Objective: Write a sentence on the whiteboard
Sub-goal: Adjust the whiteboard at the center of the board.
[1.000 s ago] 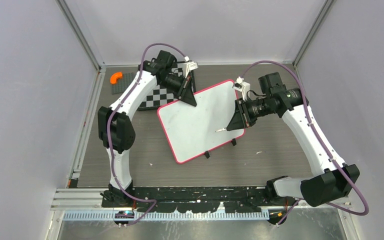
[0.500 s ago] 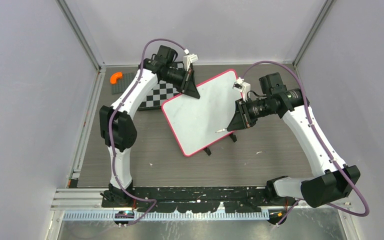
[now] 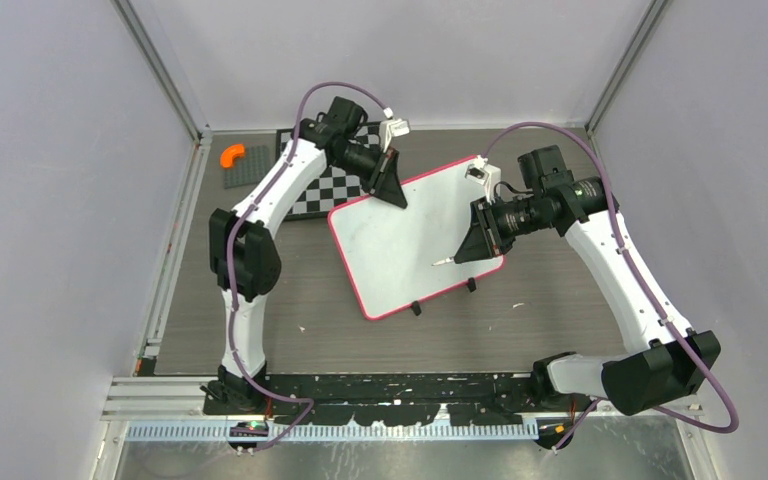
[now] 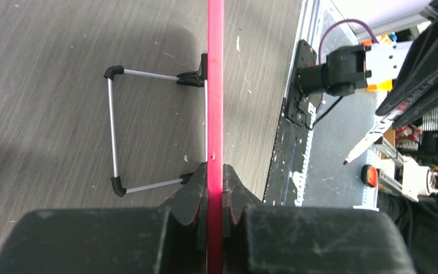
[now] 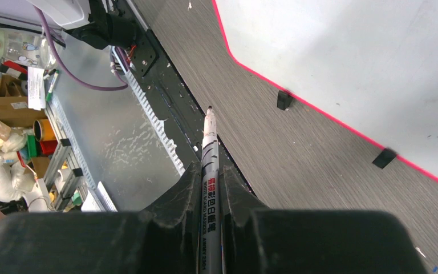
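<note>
The whiteboard (image 3: 410, 240) is white with a pink-red rim and is held tilted above the middle of the table. My left gripper (image 3: 397, 196) is shut on its far-left edge. In the left wrist view the rim (image 4: 215, 85) runs edge-on between the jaws of the left gripper (image 4: 215, 171), with a wire stand (image 4: 114, 131) behind. My right gripper (image 3: 468, 250) is shut on a whiteboard marker (image 3: 444, 261), tip over the board's right part. In the right wrist view the marker (image 5: 210, 148) points away from the board (image 5: 365, 63). No sentence shows on the board.
A black-and-white checkered board (image 3: 328, 190) lies at the back left, partly under the left arm. An orange piece (image 3: 231, 155) sits on a dark plate at the far left. Two black clip feet (image 3: 416, 309) stick out at the whiteboard's near edge.
The left gripper has swung right with the whiteboard's edge, turning and shifting the board rightward. The right gripper and marker have held nearly still.
</note>
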`<state>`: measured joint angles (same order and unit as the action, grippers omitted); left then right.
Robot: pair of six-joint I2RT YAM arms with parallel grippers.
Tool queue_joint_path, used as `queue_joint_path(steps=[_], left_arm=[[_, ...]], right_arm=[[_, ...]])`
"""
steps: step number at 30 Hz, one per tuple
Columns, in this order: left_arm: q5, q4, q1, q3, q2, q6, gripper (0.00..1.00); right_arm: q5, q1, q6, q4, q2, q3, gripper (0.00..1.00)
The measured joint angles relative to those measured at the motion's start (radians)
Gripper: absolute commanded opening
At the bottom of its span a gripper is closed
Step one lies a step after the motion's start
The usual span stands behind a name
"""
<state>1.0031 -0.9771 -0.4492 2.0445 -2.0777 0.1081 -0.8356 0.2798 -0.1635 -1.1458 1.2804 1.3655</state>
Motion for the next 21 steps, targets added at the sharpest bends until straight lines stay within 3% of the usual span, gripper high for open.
queue_joint_path(steps=[6,15,19,21], left_arm=[[0.018,-0.073,-0.038,-0.009,0.0,0.054,0.0],[0.025,0.023,-0.066,-0.134,0.055,-0.043,0.0],[-0.002,0.047,-0.076,-0.154,0.074,-0.072,0.31],[-0.014,0.042,-0.079,-0.155,0.08,-0.085,0.42]], right_arm=[[-0.001,0.0,0.0,0.0,0.0,0.0,0.0],[-0.006,0.0,0.0,0.0,0.0,0.0,0.0],[-0.005,0.0,-0.001,0.0,0.0,0.0,0.0],[-0.005,0.0,-0.006,-0.001,0.0,0.0,0.0]])
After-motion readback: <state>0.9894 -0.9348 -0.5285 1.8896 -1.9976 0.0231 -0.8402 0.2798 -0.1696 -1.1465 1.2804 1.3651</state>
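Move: The left hand still pinches the whiteboard's raised far edge. The board's middle is about 7 cm back, 4 cm right and 7 cm below that hand. The marker in the right gripper is some 12 cm back and 9 cm right of the left hand, nearly level with it. The checkerboard lies roughly 12 cm ahead, 14 cm left and 18 cm down. From the waiting right hand, the whiteboard's middle is about 6 cm ahead, 8 cm left and 11 cm below. Pinching the whiteboard's far edge, the left hand draws it back towards the robot's side of the table by about 5 cm, easing a little to the right. Most of that comes quickly, then the hand slows nearly to a stop with its wrist tipped some 5 degrees, and only at the very end do the fingers part partway around the edge. ##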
